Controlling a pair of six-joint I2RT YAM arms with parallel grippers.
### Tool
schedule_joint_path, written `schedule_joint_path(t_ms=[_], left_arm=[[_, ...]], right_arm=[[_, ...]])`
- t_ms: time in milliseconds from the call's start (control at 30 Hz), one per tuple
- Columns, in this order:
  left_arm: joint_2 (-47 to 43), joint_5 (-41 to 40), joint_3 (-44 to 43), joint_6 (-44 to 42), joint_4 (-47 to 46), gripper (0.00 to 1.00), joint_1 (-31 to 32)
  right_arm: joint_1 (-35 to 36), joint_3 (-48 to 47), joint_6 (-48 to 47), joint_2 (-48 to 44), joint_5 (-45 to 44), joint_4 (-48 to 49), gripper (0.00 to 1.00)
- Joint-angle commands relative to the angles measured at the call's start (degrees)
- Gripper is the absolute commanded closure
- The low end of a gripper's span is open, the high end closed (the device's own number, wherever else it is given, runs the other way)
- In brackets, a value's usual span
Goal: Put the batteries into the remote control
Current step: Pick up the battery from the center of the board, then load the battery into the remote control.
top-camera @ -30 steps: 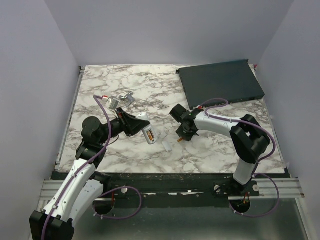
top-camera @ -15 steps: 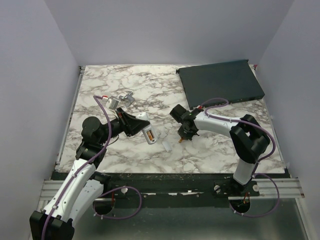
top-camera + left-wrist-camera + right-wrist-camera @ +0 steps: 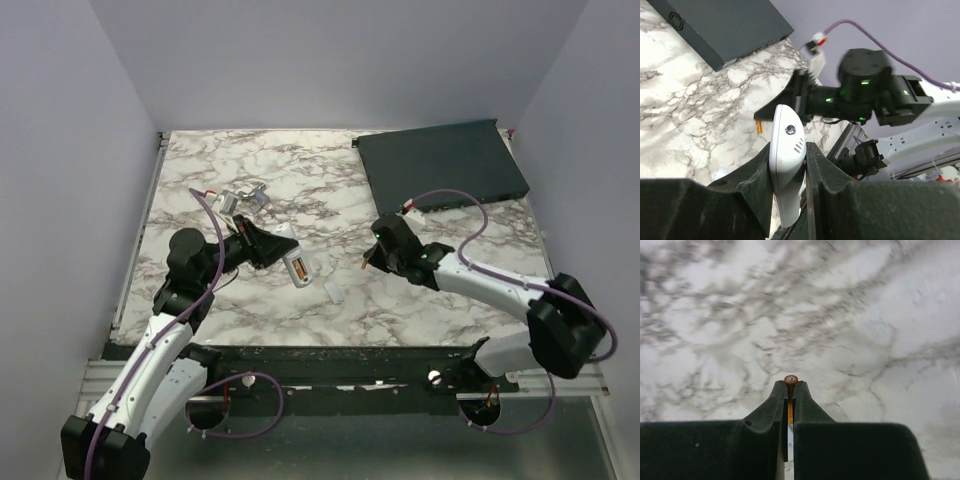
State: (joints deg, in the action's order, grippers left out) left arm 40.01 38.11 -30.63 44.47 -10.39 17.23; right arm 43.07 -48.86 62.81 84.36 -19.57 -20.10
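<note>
My left gripper (image 3: 270, 250) is shut on the white remote control (image 3: 294, 262), held left of the table's middle with its orange-copper recess (image 3: 297, 269) facing up. In the left wrist view the remote (image 3: 786, 150) stands edge-on, pinched between both black fingers (image 3: 752, 172). My right gripper (image 3: 372, 258) is right of the remote and shut on one slim orange battery (image 3: 365, 264). The right wrist view shows that battery's round end (image 3: 790, 379) poking out past the shut fingertips (image 3: 777, 392), above marble. The left wrist view also catches it (image 3: 759, 126) at the right gripper's tip.
A large dark flat box (image 3: 440, 165) lies at the back right corner. A small pale grey plastic piece (image 3: 335, 292) lies on the marble in front of the remote. A small metal-and-grey object (image 3: 240, 200) sits behind the left gripper.
My right gripper has shut on the battery and raised it off the marble; its arm has swung out low and to the right. The left gripper and remote have barely moved.
</note>
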Motion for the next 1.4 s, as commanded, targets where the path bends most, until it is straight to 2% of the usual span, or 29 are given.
schedule_joint_path(t_ms=[0,133,233,500,733,933,1133,1367], left_arm=[[2.81,-0.18,-2.12,4.84,-2.66,1.0,-0.45],[5.71,1.44,-0.15,11.98,-10.74,1.0,-0.54],[8.05,0.85,0.81,17.15,-13.88,1.0,-0.56],[13.51,-1.52,2.22,22.76,-18.96,1.0,2.47],[19.45,-3.15,5.19,27.07,-28.59,1.0,4.76],[18.64,-6.6,4.62,24.22,-24.77,1.0,6.1],[19.11,-6.64,4.46,24.74,-25.48,1.0,6.32],[19.66,-6.64,4.78,25.28,-26.25,1.0,6.67]], right_arm=[[-0.13,6.46,-18.41,-12.29,0.33,23.81,0.99],[-0.1,12.97,-34.36,-18.78,2.78,38.0,0.99],[-0.09,12.57,-41.64,-20.36,4.31,38.97,0.99],[-0.09,6.63,-55.4,-22.29,20.02,37.38,0.99],[-0.13,1.44,-58.57,-24.35,37.42,30.55,0.99],[-0.09,1.34,-54.74,-24.96,49.7,30.47,0.99],[0.11,2.52,-52.28,-23.69,52.96,31.82,0.99],[2.02,4.09,-52.05,-21.7,51.39,34.67,0.99]])
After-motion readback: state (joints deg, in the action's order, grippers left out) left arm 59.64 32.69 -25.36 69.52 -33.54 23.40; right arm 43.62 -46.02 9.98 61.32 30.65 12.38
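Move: The right hand, battery already pinched, has the remote control it is heading for about 14 cm to its left, 8 cm back and 20 cm higher. The white cover lies on the table some 6 cm left, 5 cm back and 5 cm below; the dark box's middle is about 22 cm ahead, 15 cm right and slightly lower. From the left hand, the remote it holds is centred some 3 cm back, 2 cm right and slightly lower, the battery 5 cm ahead, 16 cm right and 21 cm below. Up and leftward, the right hand carries the still-pinched battery towards the remote, climbing some 22 cm, edging forward before drawing well back, while its fingers swing from steeply down to level, pointing left. The left hand keeps its grip and brings the remote right, down and forward, rolling it about 25 degrees. ##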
